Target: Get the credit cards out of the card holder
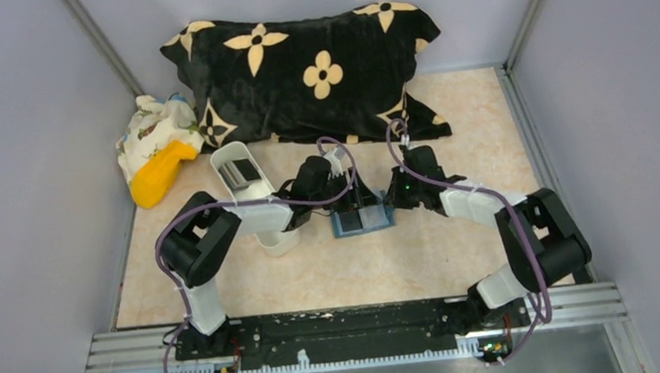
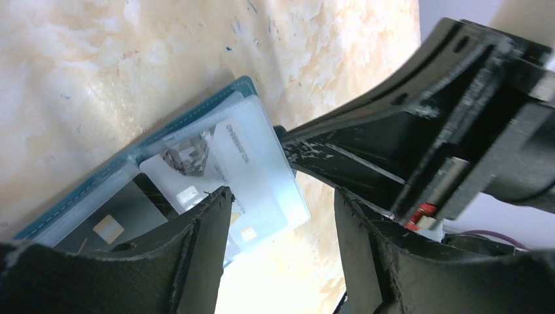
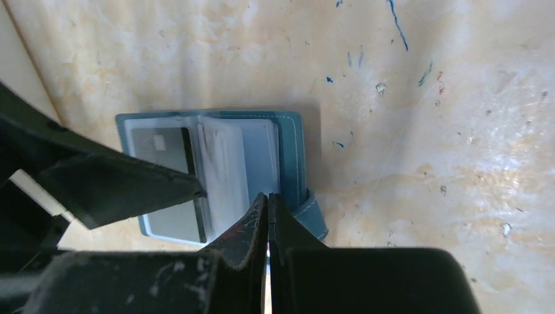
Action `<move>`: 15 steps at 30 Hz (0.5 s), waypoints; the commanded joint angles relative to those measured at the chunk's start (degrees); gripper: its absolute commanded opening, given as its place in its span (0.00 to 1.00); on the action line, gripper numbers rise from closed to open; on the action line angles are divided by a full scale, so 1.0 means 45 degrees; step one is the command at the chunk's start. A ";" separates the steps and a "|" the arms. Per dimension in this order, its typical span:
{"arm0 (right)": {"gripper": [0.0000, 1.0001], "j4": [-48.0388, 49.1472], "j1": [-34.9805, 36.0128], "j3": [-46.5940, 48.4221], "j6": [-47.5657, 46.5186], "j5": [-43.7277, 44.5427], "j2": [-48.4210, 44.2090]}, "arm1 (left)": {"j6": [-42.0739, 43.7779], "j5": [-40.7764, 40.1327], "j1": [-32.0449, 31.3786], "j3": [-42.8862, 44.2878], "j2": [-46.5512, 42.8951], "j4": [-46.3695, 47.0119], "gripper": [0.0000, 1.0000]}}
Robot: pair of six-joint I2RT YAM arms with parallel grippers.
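The blue-teal card holder (image 1: 363, 221) lies open on the table between both grippers, its clear sleeves fanned out (image 3: 226, 163). A silvery credit card (image 2: 252, 176) and a dark grey one (image 2: 114, 219) sit inside the sleeves. My left gripper (image 2: 281, 193) hovers open over the holder's far edge, one fingertip (image 3: 193, 190) at the dark card's sleeve (image 3: 163, 144). My right gripper (image 3: 267, 196) is shut with nothing between its fingers. Its tips rest on the holder's right half beside the closing tab (image 3: 314, 212).
A long white tray (image 1: 255, 203) stands left of the holder with a dark flat card-like thing (image 1: 241, 172) in it. A black flowered pillow (image 1: 306, 70) fills the back, with a patterned cloth (image 1: 152, 126) and a yellow object (image 1: 159, 173) at back left.
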 commanded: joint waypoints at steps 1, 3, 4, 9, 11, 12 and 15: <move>0.00 -0.0316 0.0029 0.0111 -0.0311 0.0481 -0.1386 | -0.0034 0.0310 0.0019 0.0623 0.0275 0.0355 0.65; 0.00 -0.0519 0.0029 0.0135 -0.0357 0.0665 -0.1961 | -0.0025 0.0295 0.0018 0.0760 0.0341 0.0338 0.65; 0.00 -0.0586 0.0032 0.0136 -0.0368 0.0776 -0.2178 | -0.0014 0.0294 0.0016 0.0805 0.0367 0.0312 0.65; 0.00 -0.0948 0.0010 0.0228 -0.0477 0.1227 -0.2992 | 0.0047 0.0273 0.0018 0.0888 0.0490 0.0279 0.64; 0.00 -0.0962 0.0010 0.0238 -0.0689 0.1277 -0.3295 | 0.0083 0.0285 0.0018 0.0860 0.0621 0.0251 0.64; 0.00 -0.0863 0.0020 0.0190 -0.0822 0.1214 -0.3456 | 0.0095 0.0256 0.0018 0.0774 0.0651 0.0291 0.64; 0.00 -0.0563 0.0029 0.0151 -0.1297 0.0574 -0.3574 | 0.0030 -0.0119 0.0090 -0.0099 0.0162 0.1231 0.63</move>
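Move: The white card in the card holder's right half lies about 4 cm below the left hand, 1 cm ahead and 1 cm to its right. From the left hand, the dark card is some 4 cm left, level and 4 cm down; the white bin's middle is about 24 cm left, 6 cm ahead. From the right hand, the white card is 4 cm left, 1 cm ahead, 2 cm down; the strap is right below it, 2 cm down. The right hand, fingers still shut, lifts about 6 cm off the strap, its fingertips tilting up some 10 degrees. ##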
